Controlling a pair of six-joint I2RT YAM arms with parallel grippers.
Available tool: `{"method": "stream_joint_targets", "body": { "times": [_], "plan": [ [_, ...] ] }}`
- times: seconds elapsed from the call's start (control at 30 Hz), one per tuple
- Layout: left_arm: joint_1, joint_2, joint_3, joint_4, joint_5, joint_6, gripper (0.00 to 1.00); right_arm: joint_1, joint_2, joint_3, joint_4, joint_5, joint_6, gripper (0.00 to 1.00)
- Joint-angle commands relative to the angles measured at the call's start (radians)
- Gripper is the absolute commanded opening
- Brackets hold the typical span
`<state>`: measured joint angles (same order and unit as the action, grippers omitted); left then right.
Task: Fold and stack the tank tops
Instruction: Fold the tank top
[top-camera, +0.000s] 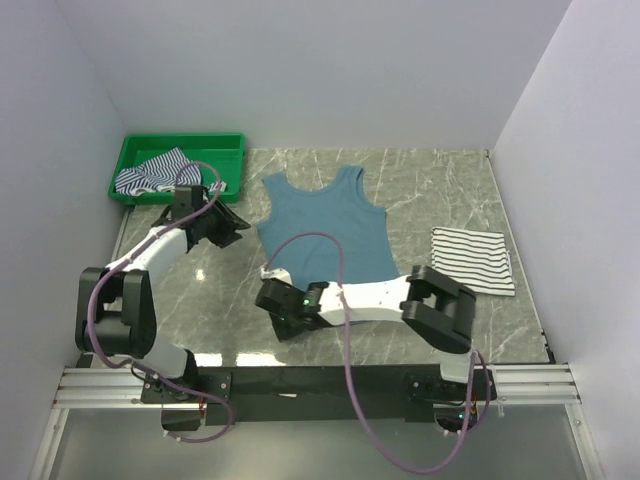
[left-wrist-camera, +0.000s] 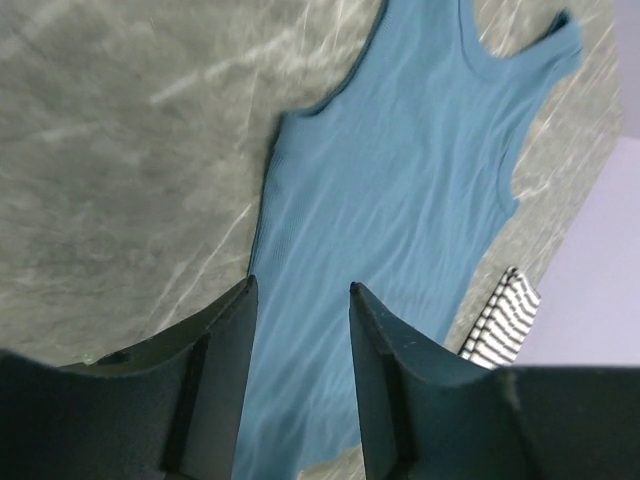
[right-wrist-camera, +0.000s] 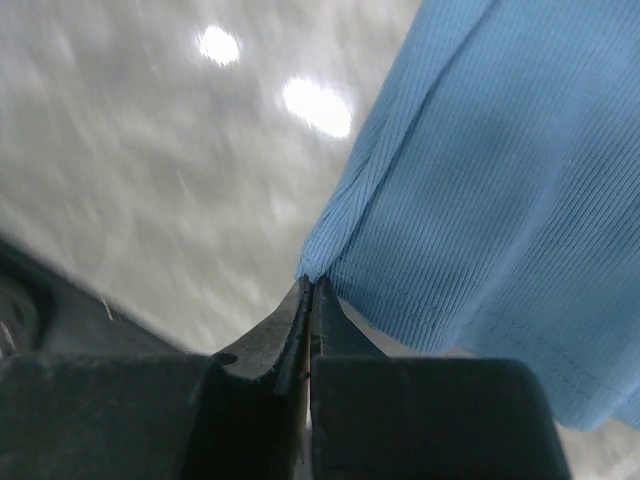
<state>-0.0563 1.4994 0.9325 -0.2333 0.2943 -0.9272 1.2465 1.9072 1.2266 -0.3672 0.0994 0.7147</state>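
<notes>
The plain teal tank top (top-camera: 325, 230) lies spread flat in the middle of the table, straps toward the back. My right gripper (top-camera: 270, 278) is shut on its near left hem corner; the right wrist view shows the cloth (right-wrist-camera: 500, 180) pinched at the tips of that gripper (right-wrist-camera: 312, 283). My left gripper (top-camera: 235, 225) hovers open left of the shirt, with nothing between its fingers (left-wrist-camera: 300, 285) and the teal cloth (left-wrist-camera: 400, 180) below them. A folded white tank top with black stripes (top-camera: 472, 260) lies at the right. A blue-and-white striped one (top-camera: 150, 175) lies crumpled in the tray.
A green plastic tray (top-camera: 230, 145) sits at the back left corner, close behind my left gripper. White walls enclose the marble table on three sides. The folded striped top (left-wrist-camera: 500, 325) shows at the shirt's far side in the left wrist view.
</notes>
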Motion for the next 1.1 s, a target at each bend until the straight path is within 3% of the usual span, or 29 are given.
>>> {"method": "stream_joint_targets", "body": {
  "times": [0.0,0.3,0.63,0.87,0.93,0.97,1.07],
  "plan": [
    [-0.045,0.039,-0.029,0.094,-0.038,-0.025,0.47,-0.016,-0.115,-0.081,0.106,-0.121,-0.018,0.00],
    [-0.117,0.157,-0.001,0.138,-0.159,-0.019,0.46,-0.045,-0.158,-0.124,0.120,-0.202,0.002,0.00],
    [-0.149,0.304,0.084,0.172,-0.256,0.054,0.43,-0.058,-0.132,-0.049,0.082,-0.239,0.000,0.00],
    [-0.149,0.355,0.115,0.146,-0.291,0.054,0.20,-0.065,-0.122,-0.029,0.076,-0.242,0.015,0.00],
    [-0.149,0.349,0.137,0.111,-0.291,0.050,0.08,-0.065,-0.111,-0.013,0.073,-0.250,0.023,0.00],
    [-0.149,0.346,0.143,0.097,-0.355,0.047,0.01,-0.064,-0.108,-0.007,0.074,-0.260,0.028,0.00],
    [-0.149,0.328,0.173,0.040,-0.421,0.036,0.01,-0.065,-0.083,0.028,0.083,-0.294,0.035,0.00]
  ]
}}
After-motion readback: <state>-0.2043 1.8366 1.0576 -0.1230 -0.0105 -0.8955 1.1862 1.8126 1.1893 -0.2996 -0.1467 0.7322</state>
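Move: From the left hand, the tank top's left underarm corner lies about 5 cm ahead, 3 cm right and 9 below. That side's shoulder strap is some 13 cm beyond this corner and 4 farther right; the green bin's middle is about 22 cm ahead and 16 left of the hand. The right hand already pinches the left hem corner, some 23 cm back and 8 right of the left hand; from the right hand the underarm corner is roughly 28 cm ahead, 5 left. The left fingers, half open at first, pinch the blue tank top's left underarm corner, after the hand sinks about 8.5 cm, easing right early on and then reaching forward some 5 cm, its left side rolling up about 15 degrees. The right hand keeps its pinch on the hem corner, slips slightly back and right, then lifts it about 4 cm while drifting left, tilting some 15 degrees. ##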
